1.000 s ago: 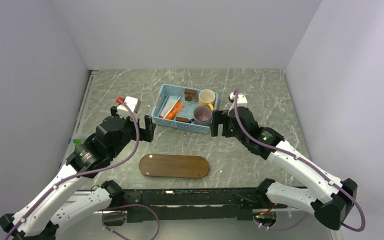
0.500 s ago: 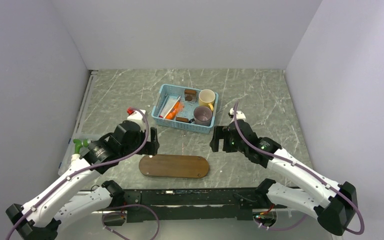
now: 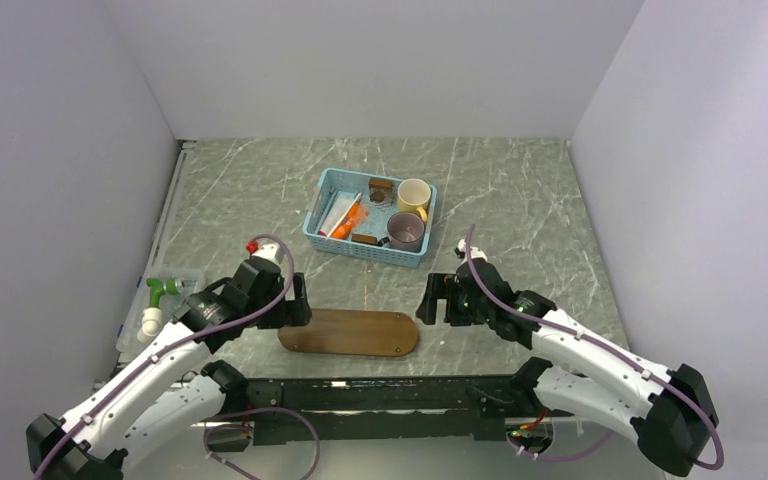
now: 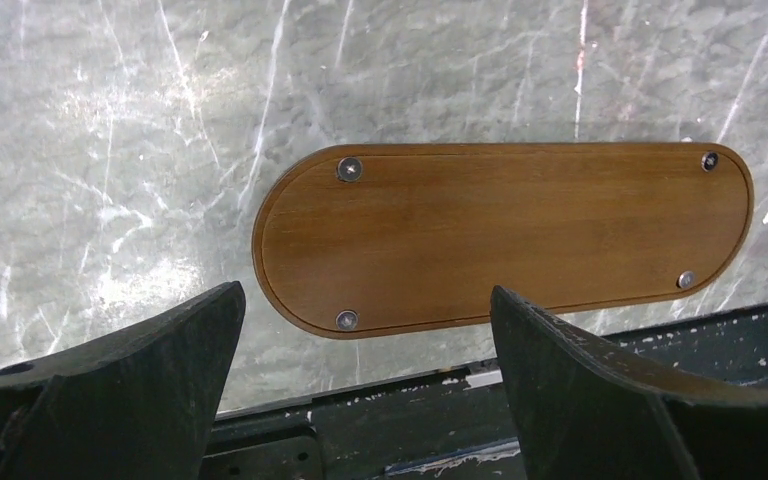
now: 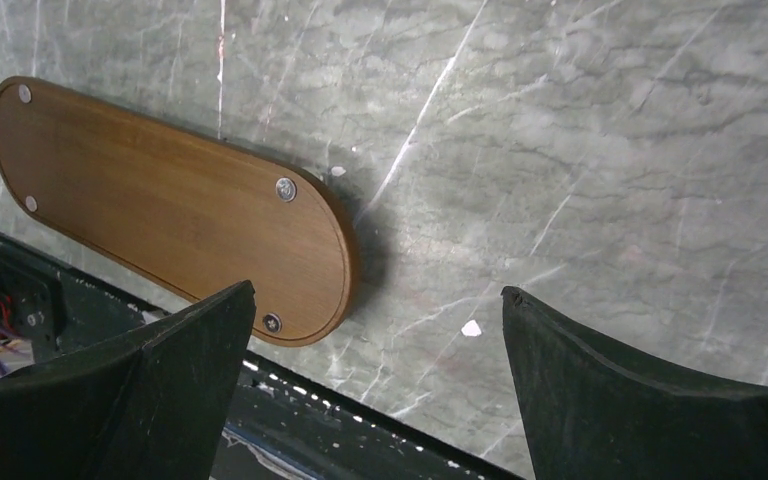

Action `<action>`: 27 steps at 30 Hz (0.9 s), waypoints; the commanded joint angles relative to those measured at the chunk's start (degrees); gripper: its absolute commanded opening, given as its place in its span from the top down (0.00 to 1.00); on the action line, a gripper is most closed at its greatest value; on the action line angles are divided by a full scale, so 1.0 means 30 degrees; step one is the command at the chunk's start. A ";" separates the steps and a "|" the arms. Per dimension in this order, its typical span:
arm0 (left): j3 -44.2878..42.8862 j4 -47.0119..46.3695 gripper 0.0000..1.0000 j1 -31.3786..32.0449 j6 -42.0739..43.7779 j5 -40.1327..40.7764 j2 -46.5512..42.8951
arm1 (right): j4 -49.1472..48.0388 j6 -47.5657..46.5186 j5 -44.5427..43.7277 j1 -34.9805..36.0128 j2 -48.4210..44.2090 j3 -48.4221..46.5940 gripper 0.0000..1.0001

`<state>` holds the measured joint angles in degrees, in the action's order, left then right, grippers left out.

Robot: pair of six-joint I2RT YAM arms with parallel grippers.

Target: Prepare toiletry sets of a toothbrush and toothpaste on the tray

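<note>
The tray (image 3: 348,332) is a dark-brown oval board lying bare near the table's front edge; it also shows as the tray (image 4: 505,240) and the tray (image 5: 160,205) in the wrist views. My left gripper (image 3: 298,298) hovers open just off its left end, and my right gripper (image 3: 428,298) hovers open off its right end. Nothing is between the jaws of the left gripper (image 4: 365,290) or the right gripper (image 5: 378,288). The orange toothpaste (image 3: 352,218) lies in the basket. I cannot make out a toothbrush among the items there.
A light-blue mesh basket (image 3: 370,250) stands behind the tray, holding a yellow mug (image 3: 414,194), a grey-purple cup (image 3: 406,231) and small brown items. A green-and-white bottle (image 3: 156,300) lies at the left table edge. A black frame (image 3: 380,385) runs along the front.
Both arms have drawn back from the sides of the basket toward the front edge and now flank the tray's ends. Both grippers stayed open.
</note>
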<state>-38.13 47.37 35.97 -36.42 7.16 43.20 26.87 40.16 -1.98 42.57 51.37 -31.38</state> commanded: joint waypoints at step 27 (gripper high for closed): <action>0.4975 -0.4464 0.01 -0.1848 -0.3768 -0.1231 0.0239 | -0.5065 0.3246 0.3218 0.0009 -0.0552 0.3481 0.12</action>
<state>-24.80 39.62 30.98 -46.48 5.67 45.50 17.06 48.29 4.93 42.57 48.45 -21.74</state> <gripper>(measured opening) 0.992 0.904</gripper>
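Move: The tray's middle is about 8 cm right of the left gripper, 1 cm back and 9 cm below, so its left end already reaches under that hand. From the right gripper the tray's middle is roughly 15 cm left, 2 cm back and 10 cm below. The blue basket stands some 23 cm ahead and 12 cm right of the left gripper; the clear bin stands about 29 cm to its left and 3 cm ahead. Lower the left gripper about 7 cm towards the tray's left end, easing slightly left and turning some 15 degrees counter-clockwise while tipping the fingers more steeply down. Meanwhile, ease the right gripper down and back about 2 cm each and slightly left, to the tray's right end, rolling it about 10 degrees so the fingertips swing left. Keep both grippers open. ##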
